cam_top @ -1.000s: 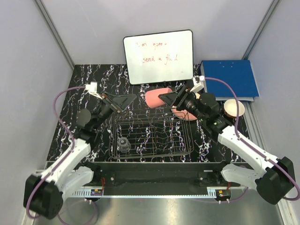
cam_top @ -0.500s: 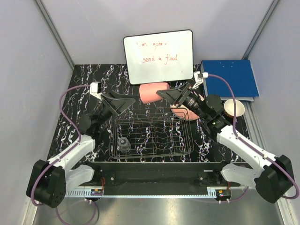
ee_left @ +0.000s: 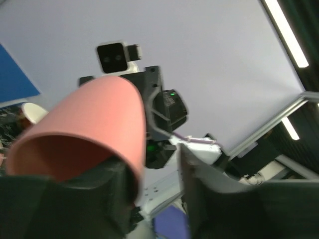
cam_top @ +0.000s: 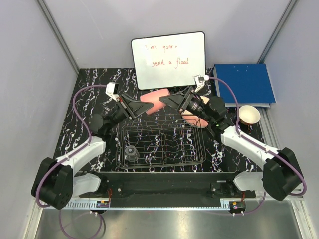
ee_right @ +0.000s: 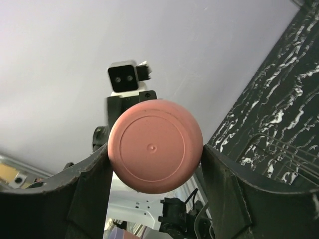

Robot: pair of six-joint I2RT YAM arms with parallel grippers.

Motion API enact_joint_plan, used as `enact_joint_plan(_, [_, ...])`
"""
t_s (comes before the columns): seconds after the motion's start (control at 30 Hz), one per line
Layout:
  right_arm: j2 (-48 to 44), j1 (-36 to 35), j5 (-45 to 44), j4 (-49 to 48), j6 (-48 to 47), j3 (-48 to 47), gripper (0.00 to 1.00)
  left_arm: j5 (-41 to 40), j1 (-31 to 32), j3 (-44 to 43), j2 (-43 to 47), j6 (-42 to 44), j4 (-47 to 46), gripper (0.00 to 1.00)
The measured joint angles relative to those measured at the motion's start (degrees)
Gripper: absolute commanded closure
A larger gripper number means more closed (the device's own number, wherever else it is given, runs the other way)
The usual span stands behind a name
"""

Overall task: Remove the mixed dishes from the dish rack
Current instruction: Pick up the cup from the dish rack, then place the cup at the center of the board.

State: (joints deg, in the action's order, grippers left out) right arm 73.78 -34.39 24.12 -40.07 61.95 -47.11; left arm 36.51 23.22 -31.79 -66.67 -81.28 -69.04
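Note:
The pink cup [cam_top: 153,99] hangs in the air behind the dish rack [cam_top: 162,144], lying on its side. My right gripper [cam_top: 168,101] is shut on its base; the right wrist view shows the round cup bottom [ee_right: 155,147] pinched between both fingers [ee_right: 92,194]. My left gripper [cam_top: 135,106] is open at the cup's mouth. In the left wrist view one finger [ee_left: 75,199] sits at the rim of the cup [ee_left: 94,124] and the other stands apart from it. A small clear glass [cam_top: 131,152] stands in the rack. The blue-banded plate is out of view.
The pink-banded plate [cam_top: 192,119] lies on the table under my right arm. The cream bowl [cam_top: 248,115] sits at the right edge. A whiteboard [cam_top: 168,59] leans on the back wall, with a blue binder [cam_top: 244,83] to its right.
My right gripper has carried the pink cup to the left. My left arm has risen and swung right until its open fingers reach the cup's mouth.

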Motion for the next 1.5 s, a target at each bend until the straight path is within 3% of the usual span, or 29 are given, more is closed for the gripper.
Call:
enact_joint_plan(0.03, [0.0, 0.0, 0.3, -0.5, 0.1, -0.3, 0.94, 0.4, 0.0, -0.4, -0.3, 0.3, 0.6, 0.99])
enact_joint_plan(0.07, [-0.2, -0.1, 0.5, -0.7, 0.1, -0.6, 0.72, 1.1, 0.1, -1.0, -0.6, 0.7, 1.7, 1.00])
enact_joint_plan(0.1, [-0.4, -0.2, 0.4, -0.1, -0.2, -0.9, 0.39, 1.6, 0.1, -1.6, -0.7, 1.0, 2.4, 1.00])
enact_joint_plan(0.13, [-0.8, -0.1, 0.4, 0.5, -0.4, -1.0, 0.28, 2.1, 0.1, -2.5, -0.8, 1.5, 3.6, 1.00])
enact_joint_plan(0.23, [-2.7, 0.2, -2.4, 8.3, -3.9, -3.5, 0.06, 3.3, 0.1, -7.3, -0.8, 4.9, 12.8, 1.00])
enact_joint_plan(0.27, [-3.2, 0.2, -3.8, 12.3, -5.7, -5.0, 0.04, 3.4, 0.3, -11.0, -0.9, 7.4, 19.4, 1.00])
enact_joint_plan(0.4, [-6.4, -0.2, -13.0, 29.8, -12.5, -10.6, 0.01, 1.4, 0.8, -25.8, -3.0, 19.4, 44.1, 1.00])
enact_joint_plan(0.53, [-10.6, -0.2, -25.1, 44.6, -16.8, -14.2, 0.02, -6.7, 0.9, -46.0, -9.9, 32.7, 69.3, 1.00])
enact_joint_plan(0.7, [-14.3, -0.2, -33.9, 54.4, -19.3, -14.4, 0.02, -18.1, 0.9, -63.9, -21.8, 44.5, 89.8, 1.00])
enact_joint_plan(1.1, [-16.7, -0.2, -37.2, 61.0, -21.5, -9.6, 0.03, -34.9, 1.0, -86.5, -50.1, 58.4, 118.8, 1.00])
enact_joint_plan(1.37, [-14.4, -0.2, -36.9, 61.3, -21.8, -8.8, 0.03, -36.6, 1.1, -97.4, -58.1, 61.7, 126.4, 1.00])
enact_joint_plan(1.5, [-11.8, -0.2, -36.6, 60.9, -21.8, -8.6, 0.03, -36.6, 1.5, -98.0, -60.3, 62.7, 128.2, 1.00])
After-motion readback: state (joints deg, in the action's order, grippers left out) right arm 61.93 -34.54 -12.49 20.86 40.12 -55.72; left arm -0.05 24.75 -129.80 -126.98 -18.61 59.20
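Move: The cup lies on its side in the air, its base still in the right fingers, its middle about 4 cm to the left of that hand and 1 cm ahead. From the left hand, at its mouth, it is about 4 cm right and 2 cm ahead. From the left hand, the dish rack's middle is some 31 cm below, 5 cm right and 1 cm back; the bare counter before the whiteboard is about 26 cm ahead and 35 cm below; the pink-and-white plate is 17 cm ahead, 22 cm right, 35 cm below. The left fingers shut on the cup's wall at its mouth, one inside and one outside, and the right hand opens off the base, backing about 13 cm right and sinking 10 cm. The left hand carries the cup some 24 cm forward towards the whiteboard's left end, rising slightly, then dropping to about 19 cm lower, as the wrist swings some 90 degrees until the fingers point steeply down. ##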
